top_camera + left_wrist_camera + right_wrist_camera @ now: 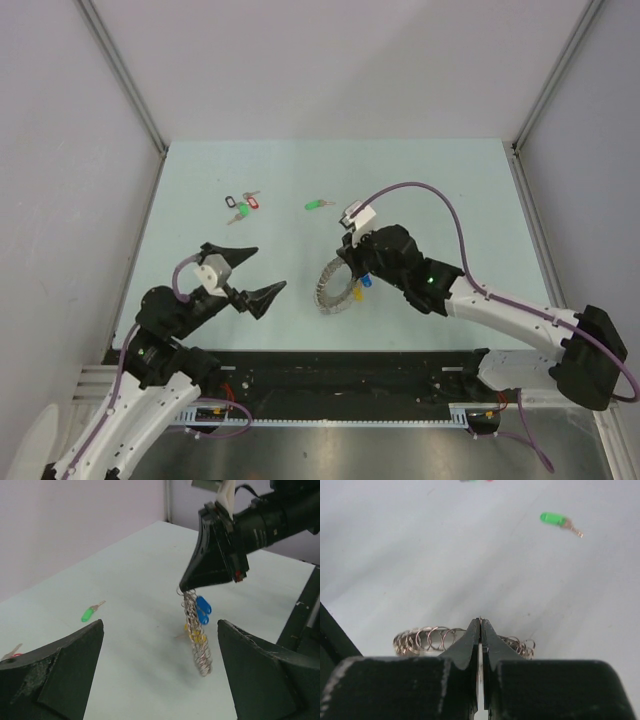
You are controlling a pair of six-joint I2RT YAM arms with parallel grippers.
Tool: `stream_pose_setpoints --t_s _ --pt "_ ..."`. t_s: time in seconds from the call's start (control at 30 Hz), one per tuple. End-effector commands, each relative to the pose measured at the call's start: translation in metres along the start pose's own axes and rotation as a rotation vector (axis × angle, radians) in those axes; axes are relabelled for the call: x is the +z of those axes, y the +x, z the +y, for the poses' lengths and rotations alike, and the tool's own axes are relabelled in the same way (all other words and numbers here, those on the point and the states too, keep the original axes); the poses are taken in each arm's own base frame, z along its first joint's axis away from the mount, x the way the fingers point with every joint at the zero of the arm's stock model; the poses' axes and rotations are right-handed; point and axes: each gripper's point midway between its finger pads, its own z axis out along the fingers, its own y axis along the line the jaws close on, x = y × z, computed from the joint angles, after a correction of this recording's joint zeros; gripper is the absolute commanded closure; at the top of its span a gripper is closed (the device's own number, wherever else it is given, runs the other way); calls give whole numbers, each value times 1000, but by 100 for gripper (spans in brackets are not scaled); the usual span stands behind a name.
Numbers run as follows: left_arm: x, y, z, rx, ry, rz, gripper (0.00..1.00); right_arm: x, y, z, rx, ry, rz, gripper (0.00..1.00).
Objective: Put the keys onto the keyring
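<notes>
The keyring [335,285], a grey coil of wire, hangs in the air over the table's middle. My right gripper [350,262] is shut on its upper rim. In the right wrist view the jaws [480,622] pinch a thin wire, with the coil [425,639] spreading to both sides. A blue tag [203,610] and a yellow tag [196,636] hang against the keyring [200,652]. The green-tagged key [318,205] lies loose on the table beyond it. My left gripper [262,275] is wide open just left of the ring, holding nothing.
A bunch of keys with black, red and green tags [242,205] lies at the back left. The right arm's cable [420,190] loops above the table. Walls close in the table on three sides.
</notes>
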Motion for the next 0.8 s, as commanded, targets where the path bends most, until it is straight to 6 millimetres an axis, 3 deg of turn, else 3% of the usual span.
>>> stream_pose_setpoints --t_s 0.0,0.03,0.13,0.27,0.6,0.77 --pt "14 -13 -14 -41 103 -4 0 -18 -78 -10 -122 -14 -241 100" --pt "16 -15 -14 -50 103 2 0 -19 -81 -18 -113 -2 -251 100" --pt "25 -22 -12 -62 114 20 0 -25 -94 -17 -135 -57 -295 100" --pt "39 -32 -11 -62 135 31 0 -35 -105 0 -223 -195 -349 100" --pt "60 -46 -14 69 230 -19 0 -63 -107 17 -352 -505 -405 100" --pt "78 -37 -26 81 357 23 5 -68 -101 22 -420 -583 -412 100"
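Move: The left hand's open fingers face the keyring, whose middle hangs some 14 cm to the right, 4 cm ahead and perhaps 9 cm below. For the right hand, which holds its rim, the left gripper waits about 15 cm to the left, 6 cm back and 5 cm higher. From the right hand, the blue tags hang roughly 4 cm right, 2 cm back and 7 cm down; the green-tagged key lies some 19 cm ahead, 5 cm left, on the table 19 cm below. The right hand keeps the keyring's rim pinched and carries the ring up about 7 cm, easing forward and right, then back, while turning some 30 degrees counter-clockwise with its fingertips tilting up. The left hand, still open, dips briefly, then rises slightly as it closes in on the ring, about 6 cm right and 3 cm forward, turning a little clockwise; it touches nothing yet. ##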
